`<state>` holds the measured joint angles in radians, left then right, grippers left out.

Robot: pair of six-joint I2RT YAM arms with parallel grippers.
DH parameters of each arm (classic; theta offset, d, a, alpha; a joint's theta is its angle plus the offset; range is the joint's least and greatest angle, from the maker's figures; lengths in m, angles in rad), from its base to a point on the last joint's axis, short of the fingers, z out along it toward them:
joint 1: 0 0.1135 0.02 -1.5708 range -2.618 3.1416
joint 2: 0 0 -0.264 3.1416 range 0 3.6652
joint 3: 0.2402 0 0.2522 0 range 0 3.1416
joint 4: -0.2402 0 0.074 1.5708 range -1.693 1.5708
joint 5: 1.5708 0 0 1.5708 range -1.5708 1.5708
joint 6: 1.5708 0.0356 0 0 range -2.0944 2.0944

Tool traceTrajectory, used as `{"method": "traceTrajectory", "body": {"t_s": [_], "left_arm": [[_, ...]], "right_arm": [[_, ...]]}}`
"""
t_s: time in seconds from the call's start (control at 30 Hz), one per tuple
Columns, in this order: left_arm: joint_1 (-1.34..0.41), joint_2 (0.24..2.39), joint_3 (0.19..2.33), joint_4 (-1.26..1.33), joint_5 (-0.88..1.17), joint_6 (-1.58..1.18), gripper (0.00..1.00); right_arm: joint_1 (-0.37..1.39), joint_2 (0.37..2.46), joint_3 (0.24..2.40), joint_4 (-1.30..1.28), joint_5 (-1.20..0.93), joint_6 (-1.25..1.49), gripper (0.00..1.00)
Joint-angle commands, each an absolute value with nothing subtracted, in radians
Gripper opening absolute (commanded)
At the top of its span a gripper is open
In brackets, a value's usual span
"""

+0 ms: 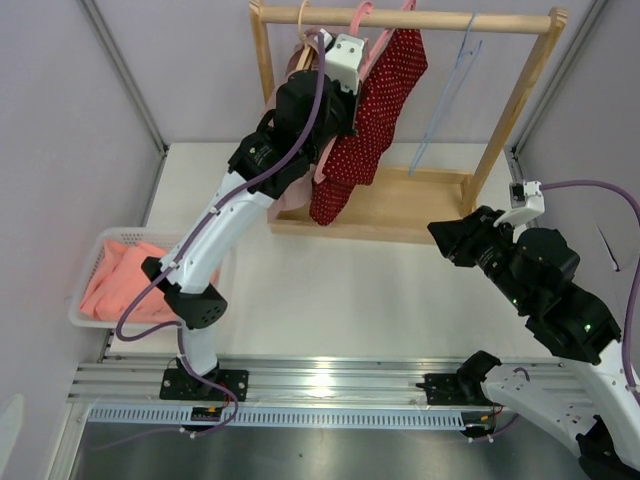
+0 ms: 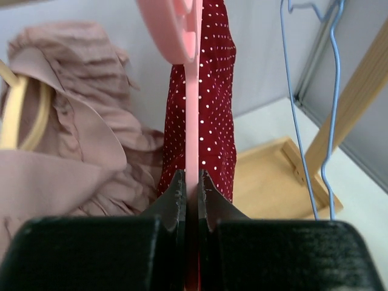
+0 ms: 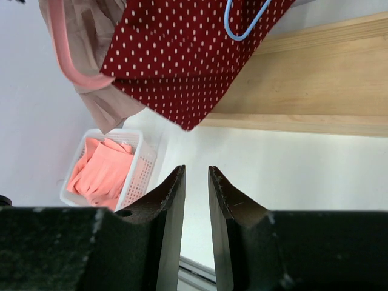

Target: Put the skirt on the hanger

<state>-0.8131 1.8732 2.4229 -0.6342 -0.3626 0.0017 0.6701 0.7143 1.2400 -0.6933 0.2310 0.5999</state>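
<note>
A dark red skirt with white dots (image 1: 385, 100) hangs from a pink hanger (image 2: 191, 115) up at the wooden rack's top rail (image 1: 450, 22). My left gripper (image 2: 192, 177) is raised to the rail and is shut on the pink hanger's thin edge, with the skirt (image 2: 215, 121) hanging just behind it. My right gripper (image 3: 197, 173) stays low to the right of the rack, a narrow gap between its fingers and nothing in it. In the right wrist view the skirt's hem (image 3: 182, 54) hangs above the rack's base.
A beige garment (image 2: 73, 139) on a wooden hanger hangs to the left of the skirt. An empty blue wire hanger (image 1: 455, 80) hangs to the right. The rack's wooden base (image 1: 420, 200) lies below. A white basket (image 1: 95, 260) holding orange cloth stands at the table's left edge.
</note>
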Motion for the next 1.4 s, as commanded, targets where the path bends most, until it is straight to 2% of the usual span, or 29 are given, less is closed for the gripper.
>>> {"method": "traceTrajectory", "body": {"t_s": [0.0, 0.47, 1.37], "left_arm": [[-0.787, 1.887, 2.49, -0.436, -0.357, 0.044, 0.0], [-0.692, 1.973, 2.523, -0.304, -0.259, 0.009, 0.0], [-0.621, 2.057, 2.525, -0.35, -0.186, -0.146, 0.0]], "right_arm": [[0.666, 0.709, 1.233, -0.698, 0.241, 0.572, 0.27], [0.664, 0.703, 1.221, -0.692, 0.244, 0.552, 0.27], [0.657, 0.703, 1.215, -0.693, 0.242, 0.545, 0.27]]}}
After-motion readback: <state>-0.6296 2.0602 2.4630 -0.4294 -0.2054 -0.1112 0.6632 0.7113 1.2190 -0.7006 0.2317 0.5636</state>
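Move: The left hand already holds the pink hanger with the red dotted skirt; the wooden rail crosses about 12 cm ahead of it and 10 cm above. At rail height, the wooden hanger's hook is roughly 10 cm left and 12 cm ahead, the blue hanger's hook some 25 cm right and 12 cm ahead. From the idle right hand that stretch of rail is about 32 cm ahead, 15 cm left and 20 cm up. Still pinching the pink hanger, the left hand goes forward about 10 cm towards the rail, sinking some 3 cm. ##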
